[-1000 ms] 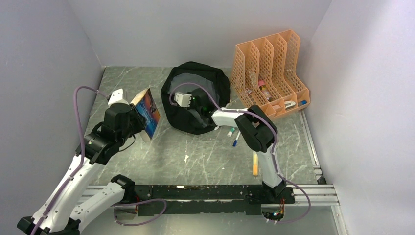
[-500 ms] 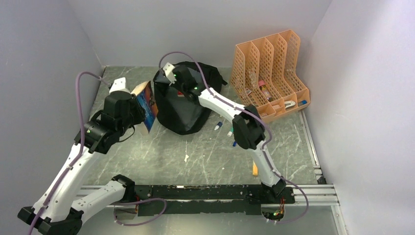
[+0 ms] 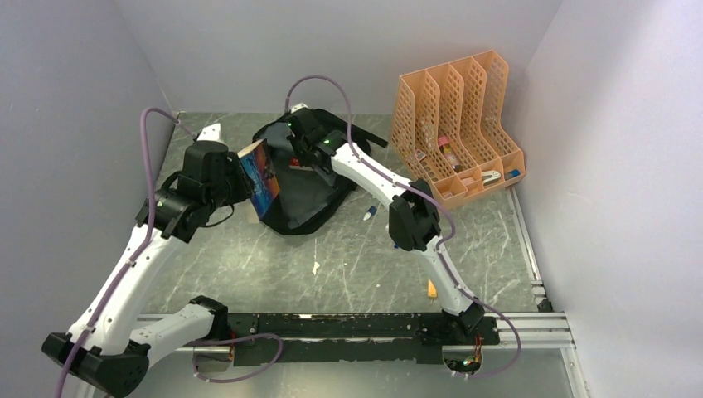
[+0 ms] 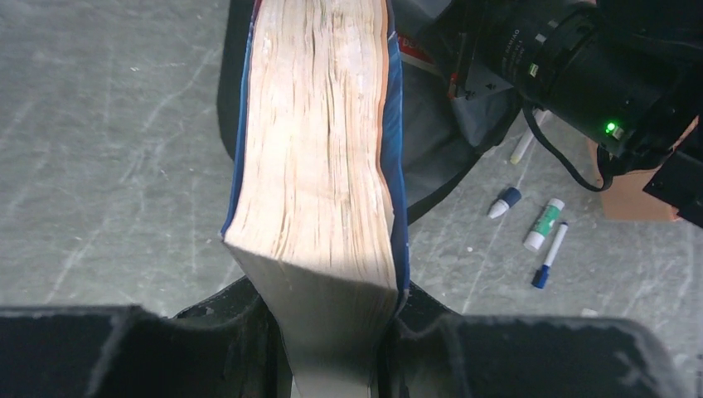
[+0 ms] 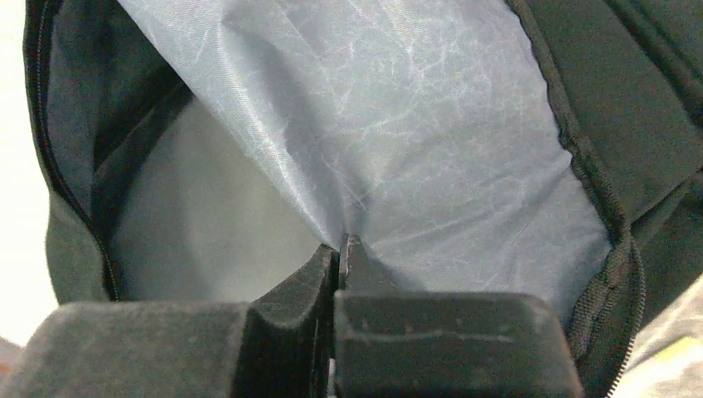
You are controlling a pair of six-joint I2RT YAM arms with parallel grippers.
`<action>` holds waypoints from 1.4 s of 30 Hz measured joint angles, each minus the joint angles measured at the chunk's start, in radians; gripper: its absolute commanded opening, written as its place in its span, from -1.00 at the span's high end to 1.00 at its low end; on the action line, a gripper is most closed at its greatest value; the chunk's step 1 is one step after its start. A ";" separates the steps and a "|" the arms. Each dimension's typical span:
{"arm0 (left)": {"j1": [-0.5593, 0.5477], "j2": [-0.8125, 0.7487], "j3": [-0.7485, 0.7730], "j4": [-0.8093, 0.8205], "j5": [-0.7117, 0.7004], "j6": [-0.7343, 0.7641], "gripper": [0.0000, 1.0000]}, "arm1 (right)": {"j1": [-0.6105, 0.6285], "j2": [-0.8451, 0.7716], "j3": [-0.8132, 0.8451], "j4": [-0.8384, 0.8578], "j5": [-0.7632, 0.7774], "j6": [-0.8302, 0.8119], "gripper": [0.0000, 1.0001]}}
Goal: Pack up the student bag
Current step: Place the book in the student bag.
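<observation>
The student bag (image 3: 313,197), a floppy black backpack, sits at the back middle of the table. My right gripper (image 3: 289,141) is shut on a fold of its grey lining (image 5: 431,149) and holds the right rim up; in the right wrist view the right gripper (image 5: 338,250) has its fingers pressed together on the cloth. My left gripper (image 3: 239,177) is shut on a thick book (image 3: 260,177) with a blue cover, held upright against the bag's left side. In the left wrist view the book's (image 4: 319,166) page edges fill the gap of the left gripper (image 4: 332,319).
An orange mesh file organiser (image 3: 454,124) with small items stands at the back right. A glue stick (image 4: 543,224), a blue pen (image 4: 547,265) and a capped marker (image 4: 504,202) lie right of the bag. An orange stick (image 3: 432,288) lies near the right arm's base. Grey walls close three sides.
My right gripper shut on the bag's lining and pulled its right rim up and leftwards. The left arm carried the book a little up and back at the bag's side.
</observation>
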 measured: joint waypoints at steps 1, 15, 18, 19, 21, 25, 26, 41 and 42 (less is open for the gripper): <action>0.016 0.011 0.000 0.003 0.027 -0.010 0.90 | -0.002 0.000 0.000 -0.005 -0.011 0.032 1.00; 0.240 0.045 -0.234 0.204 0.361 -0.264 0.90 | -0.006 -0.092 -0.003 0.001 0.024 0.111 1.00; 0.251 0.046 -0.273 0.274 0.404 -0.326 0.90 | -0.006 -0.112 -0.003 0.019 0.030 0.112 1.00; 0.253 0.046 -0.286 0.305 0.413 -0.351 0.90 | -0.006 -0.114 -0.003 0.022 0.031 0.113 1.00; 0.256 0.047 -0.314 0.372 0.425 -0.395 0.90 | -0.006 -0.117 -0.005 0.028 0.030 0.116 1.00; 0.259 0.071 -0.364 0.521 0.437 -0.485 0.90 | -0.006 -0.133 -0.043 0.056 0.028 0.129 1.00; 0.259 0.083 -0.373 0.558 0.437 -0.505 0.90 | -0.006 -0.143 -0.064 0.069 0.026 0.134 1.00; 0.253 0.361 -0.505 1.170 0.431 -0.733 0.90 | 0.008 -0.221 -0.190 0.157 -0.033 0.225 1.00; 0.250 0.383 -0.505 1.199 0.427 -0.737 0.90 | 0.011 -0.221 -0.190 0.156 -0.035 0.228 1.00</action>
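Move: The blue book is already pinched in the left hand; the bag's mouth lies about 14 cm ahead of that hand, 12 cm to its right and 18 cm lower. The red book inside is some 16 cm ahead, 13 cm right and 23 cm down; a blue-capped marker is about 5 cm ahead, 32 cm right and 26 cm down. From the right hand, already gripping the grey flap, the mouth is around 5 cm back, 3 cm left and 5 cm below. The blue book is carried by the left hand first down beside the bag, then forward and somewhat right into its mouth, roughly 13 cm forward and 9 cm down in all, while the wrist rolls its left side down some 50 degrees to lay the book flatter. The right hand keeps its pinch on the grey flap and raises it about 8 cm, easing slightly back at the end. ##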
